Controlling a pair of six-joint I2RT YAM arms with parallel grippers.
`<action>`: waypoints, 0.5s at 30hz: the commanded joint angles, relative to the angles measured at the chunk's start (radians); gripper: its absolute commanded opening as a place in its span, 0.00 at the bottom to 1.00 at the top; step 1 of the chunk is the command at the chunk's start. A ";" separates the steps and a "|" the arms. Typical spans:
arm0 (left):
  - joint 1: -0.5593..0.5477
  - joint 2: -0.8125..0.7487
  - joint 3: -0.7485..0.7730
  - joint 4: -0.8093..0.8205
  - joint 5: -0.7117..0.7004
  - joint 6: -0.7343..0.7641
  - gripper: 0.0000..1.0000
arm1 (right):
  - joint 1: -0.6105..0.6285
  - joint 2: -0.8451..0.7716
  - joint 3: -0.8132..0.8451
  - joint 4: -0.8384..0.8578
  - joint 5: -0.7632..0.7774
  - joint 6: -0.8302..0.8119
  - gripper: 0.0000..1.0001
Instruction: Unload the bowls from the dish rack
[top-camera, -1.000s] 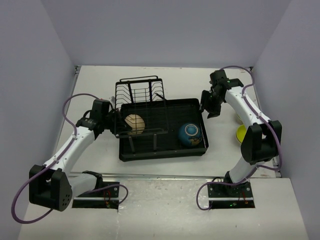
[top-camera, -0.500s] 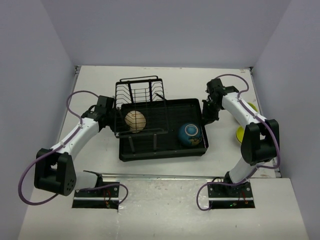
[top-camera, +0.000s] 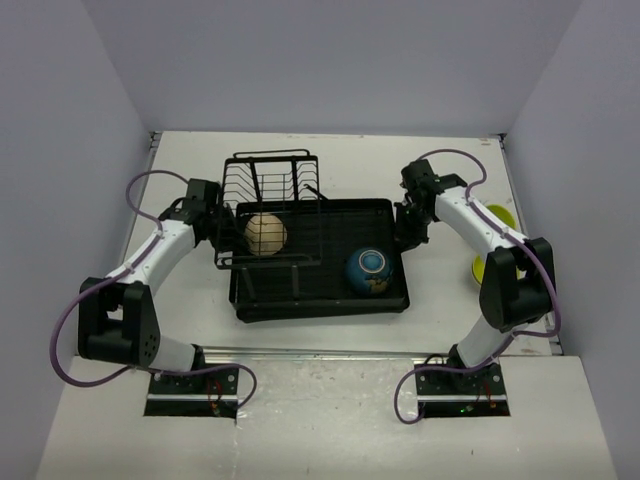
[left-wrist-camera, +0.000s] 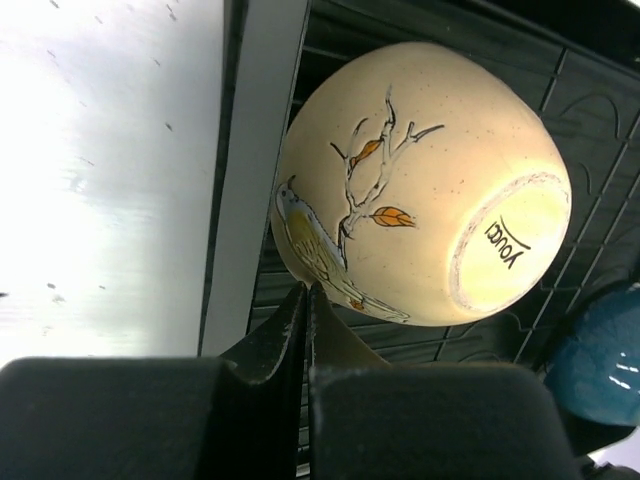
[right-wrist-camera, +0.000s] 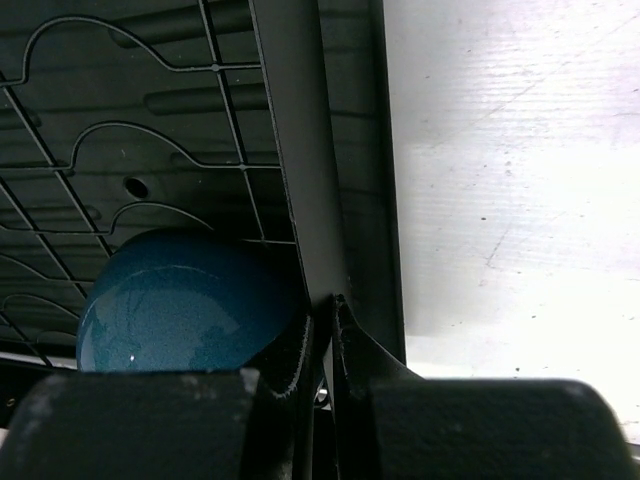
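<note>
The black dish rack (top-camera: 320, 308) sits mid-table. A cream-white bowl (top-camera: 265, 233) with a bird drawing (left-wrist-camera: 420, 180) lies upside down under its raised wire tier. A glossy blue bowl (top-camera: 369, 270) lies in the tray part (right-wrist-camera: 185, 300). My left gripper (top-camera: 215, 222) is shut at the rack's left edge, its tips (left-wrist-camera: 306, 290) just under the cream bowl, with nothing seen between them. My right gripper (top-camera: 405, 228) is shut on the tray's right rim (right-wrist-camera: 310, 200), which runs between its fingers (right-wrist-camera: 330, 300).
Two lime-green bowls (top-camera: 481, 268) (top-camera: 500, 214) rest on the table at the far right, partly hidden behind my right arm. Walls close in the table on the left, back and right.
My right gripper has closed on the tray's right rim. The rack with both bowls has shifted left and slightly back, and both grippers moved with it.
</note>
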 joint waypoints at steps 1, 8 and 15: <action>0.011 0.006 0.060 -0.026 -0.025 0.068 0.00 | 0.034 0.023 0.007 0.051 -0.178 0.114 0.00; 0.011 -0.043 0.071 0.005 -0.039 0.059 0.28 | 0.034 0.035 0.019 0.045 -0.156 0.101 0.00; 0.011 -0.121 0.057 0.016 -0.051 0.029 0.27 | 0.034 0.031 0.025 0.048 -0.152 0.092 0.00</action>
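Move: The beige bowl lies about 6 cm to the left hand's right, some 2 cm ahead and 2 cm lower; the rack's left rim is about 2 cm to that hand's left, level with it. The right hand has the rack's right rim between its fingers, with the blue bowl some 6 cm back and 7 cm to its left, slightly lower, and the beige bowl about 29 cm to its left and 2 cm ahead. Still pinching the rack's right rim, the right hand barely stirs, easing about half a centimetre left. The left hand slides roughly 1 cm forward and left beside the beige bowl while its shut fingers part to about a quarter open, then climbs about 3 cm, clear above the bowl's near-left side, tilting its fingertips slightly forward. ##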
